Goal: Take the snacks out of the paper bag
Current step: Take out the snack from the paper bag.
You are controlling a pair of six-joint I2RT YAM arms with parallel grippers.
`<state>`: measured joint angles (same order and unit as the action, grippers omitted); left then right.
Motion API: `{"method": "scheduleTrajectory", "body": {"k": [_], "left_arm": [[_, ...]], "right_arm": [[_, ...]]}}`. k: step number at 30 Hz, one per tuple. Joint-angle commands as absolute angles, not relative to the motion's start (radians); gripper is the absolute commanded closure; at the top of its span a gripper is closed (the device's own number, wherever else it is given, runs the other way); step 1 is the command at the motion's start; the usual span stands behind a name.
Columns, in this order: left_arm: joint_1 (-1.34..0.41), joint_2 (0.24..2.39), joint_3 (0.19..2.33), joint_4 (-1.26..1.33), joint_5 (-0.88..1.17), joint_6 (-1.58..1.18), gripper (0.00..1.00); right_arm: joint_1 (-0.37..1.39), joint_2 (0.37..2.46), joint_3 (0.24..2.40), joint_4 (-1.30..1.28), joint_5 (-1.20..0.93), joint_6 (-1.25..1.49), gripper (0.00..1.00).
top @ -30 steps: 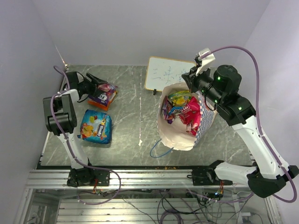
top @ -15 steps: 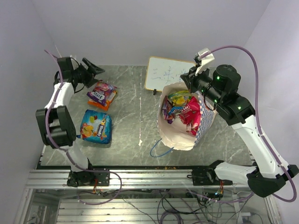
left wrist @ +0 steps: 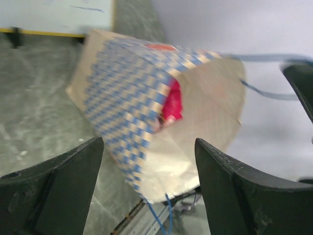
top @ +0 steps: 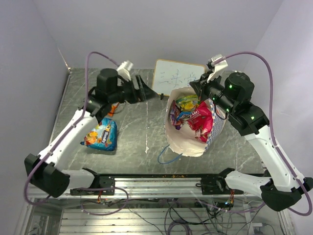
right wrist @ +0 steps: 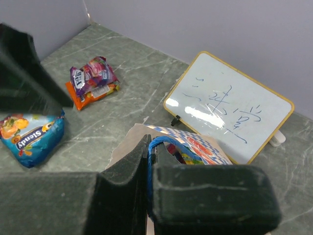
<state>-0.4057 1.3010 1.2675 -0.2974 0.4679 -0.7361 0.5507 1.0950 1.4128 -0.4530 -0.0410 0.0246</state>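
The paper bag (top: 177, 139) stands open right of centre, with several snacks (top: 191, 113) inside. My right gripper (top: 195, 87) is at the bag's far rim, shut on its blue cord handle (right wrist: 155, 143). My left gripper (top: 145, 90) is open and empty, a little left of the bag and facing its checked side (left wrist: 122, 93). A pink packet (left wrist: 171, 100) shows at the bag's mouth. On the table to the left lie a blue packet (top: 100, 134) and a purple packet on an orange one (right wrist: 93, 81), the latter partly under my left arm in the top view.
A white signboard (top: 173, 76) stands just behind the bag, close to both grippers. A second blue cord handle (top: 166, 155) trails on the table in front of the bag. The side walls are near on the left and right.
My left arm has swung from the far left corner to the middle of the table, its open gripper now facing the bag. The right gripper and bag have barely moved.
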Motion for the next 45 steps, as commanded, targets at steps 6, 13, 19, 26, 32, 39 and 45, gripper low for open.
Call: {"method": "scheduleTrajectory", "body": {"k": [6, 13, 19, 26, 32, 39, 45], "left_arm": [[-0.972, 1.269, 1.312, -0.305, 0.092, -0.460, 0.19], [-1.185, 1.429, 1.345, -0.209, -0.073, -0.268, 0.29], [-1.217, 1.572, 1.416, -0.284, -0.266, -0.225, 0.42], [-1.216, 1.621, 1.355, -0.283, -0.470, -0.288, 0.59], [-1.213, 1.744, 1.443, -0.405, -0.551, -0.430, 0.55], [-1.186, 1.849, 1.509, -0.502, -0.597, -0.513, 0.58], [-1.162, 1.884, 1.531, -0.525, -0.658, -0.546, 0.55]], "right_arm": [[0.550, 1.055, 1.395, -0.392, -0.067, 0.099, 1.00], [0.549, 1.020, 1.390, -0.408, -0.105, 0.145, 1.00], [0.550, 1.006, 1.390, -0.417, -0.101, 0.175, 1.00], [0.549, 1.018, 1.393, -0.403, -0.090, 0.179, 1.00], [0.549, 1.033, 1.405, -0.402, -0.105, 0.158, 1.00], [0.549, 1.034, 1.410, -0.409, -0.105, 0.141, 1.00], [0.548, 1.034, 1.419, -0.419, -0.105, 0.125, 1.00]]}}
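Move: The snacks heaped in the paper bag lie about 18 cm to the left hand's right, 4 cm ahead and some 22 cm below. The yellow pack is about 4 cm beyond their middle, the red pack about 5 cm to their right and level with it. The bag's blue handle loop lies some 13 cm back, 11 cm to the right of and 28 cm below the left hand. From the right hand the heap is 6 cm ahead, 1 cm left and 32 cm below. Into the mouth of the bag and towards the snacks goes the empty left hand: first about 16 cm back while swinging right, then round and down some 19 cm, forward again by 10 cm. It rolls and tips some 50 degrees to point steeply down, fingers closing to about half open. The right hand keeps its pinch on the bag's rim, easing back about 2 cm. ##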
